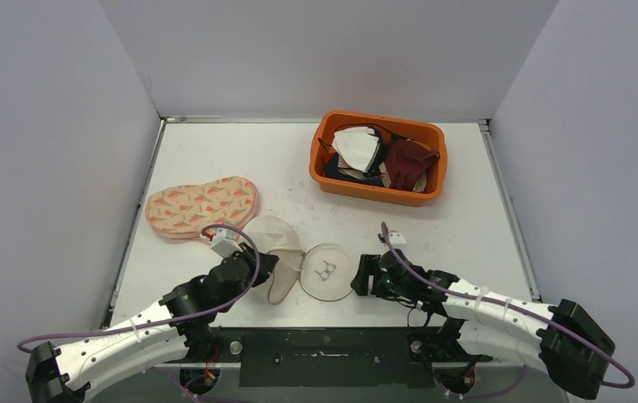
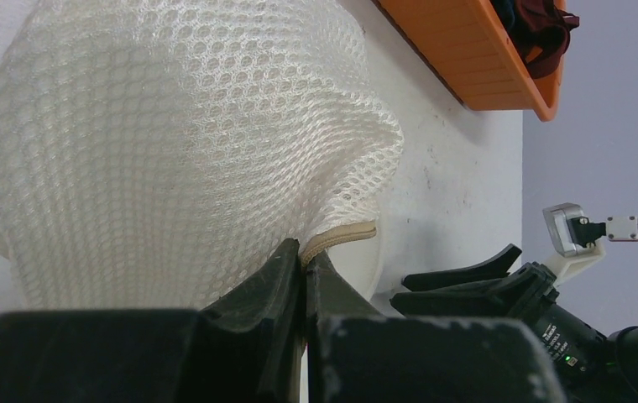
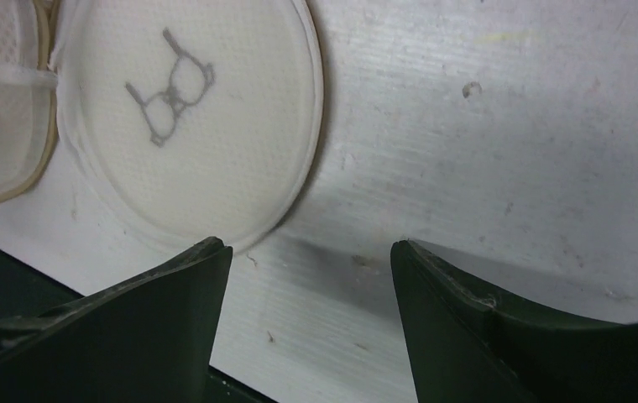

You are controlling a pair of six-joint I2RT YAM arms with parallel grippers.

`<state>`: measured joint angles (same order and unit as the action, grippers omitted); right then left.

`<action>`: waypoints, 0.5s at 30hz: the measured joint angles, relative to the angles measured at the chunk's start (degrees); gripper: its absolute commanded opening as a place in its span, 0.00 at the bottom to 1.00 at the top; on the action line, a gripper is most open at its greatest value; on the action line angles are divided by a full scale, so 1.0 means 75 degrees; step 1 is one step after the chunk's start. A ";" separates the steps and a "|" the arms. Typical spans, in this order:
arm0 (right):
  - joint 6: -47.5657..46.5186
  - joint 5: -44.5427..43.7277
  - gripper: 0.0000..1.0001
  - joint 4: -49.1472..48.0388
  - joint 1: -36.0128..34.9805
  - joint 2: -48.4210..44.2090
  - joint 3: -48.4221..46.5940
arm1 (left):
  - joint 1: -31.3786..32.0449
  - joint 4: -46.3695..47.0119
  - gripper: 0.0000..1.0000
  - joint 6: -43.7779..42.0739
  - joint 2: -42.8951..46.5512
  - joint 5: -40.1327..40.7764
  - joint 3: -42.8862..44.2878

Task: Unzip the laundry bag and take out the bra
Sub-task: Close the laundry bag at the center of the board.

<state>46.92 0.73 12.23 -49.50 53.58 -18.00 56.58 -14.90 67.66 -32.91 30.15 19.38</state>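
Observation:
The white mesh laundry bag (image 1: 272, 235) lies at the table's near middle, its dome bulging large in the left wrist view (image 2: 173, 151). Its round flat lid (image 1: 327, 271), marked with a grey bra icon (image 3: 169, 96), rests flat to the right of the dome. My left gripper (image 1: 275, 264) is shut on the bag's beige rim (image 2: 345, 235), fingertips pressed together (image 2: 305, 252). My right gripper (image 1: 359, 275) stands open just off the lid's right edge, with bare table between its fingers (image 3: 309, 248). A peach carrot-print bra (image 1: 202, 207) lies flat at the left, apart from the bag.
An orange bin (image 1: 379, 191) with several garments stands at the back right; its wall shows in the left wrist view (image 2: 467, 59). Grey walls enclose the table on three sides. The right gripper's fingers (image 2: 467, 281) are well apart from the left one's.

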 measured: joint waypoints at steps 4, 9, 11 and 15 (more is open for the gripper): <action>0.0178 -0.0647 0.67 -0.0469 -0.0303 0.0761 -0.0230 | 0.0000 -0.0052 0.00 0.0111 0.0015 0.0003 0.0000; 0.0271 -0.1311 0.56 -0.0810 -0.0586 0.1719 -0.0694 | 0.0000 -0.0047 0.00 0.0154 0.0015 -0.0023 -0.0003; 0.0268 -0.1574 0.50 -0.0828 -0.0691 0.2119 -0.0933 | 0.0000 -0.0047 0.00 0.0157 0.0009 -0.0044 -0.0003; 0.0233 -0.2305 0.41 -0.0801 -0.0965 0.2946 -0.1431 | 0.0000 -0.0044 0.00 0.0152 -0.0009 -0.0061 -0.0003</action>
<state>48.66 -16.56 6.22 -56.73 75.68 -28.73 56.58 -15.22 68.79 -32.97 29.69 19.35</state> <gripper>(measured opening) 0.463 0.015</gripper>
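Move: The laundry bag's round lid lies flat, its middle about 9 cm to the left of the open right gripper, 5 cm ahead and 3 cm below. The bag's near wall stands some 19 cm left and 3 cm ahead of that gripper, and the mesh bulge beyond it 22 cm left and 14 cm ahead. From the left gripper, shut on the bag's zip edge, the lid's middle is about 13 cm right, 1 cm back and 11 cm below. Slide the right gripper low over the board, about 4.5 cm forward and 3 cm left with a slight dip, to the lid's right rim, rolling the wrist some 15 degrees with its left side going down. Narrow the fingers from about three quarters open to under half, one on each side of that rim. Keep the left gripper still, its pinch on the zip edge kept. ##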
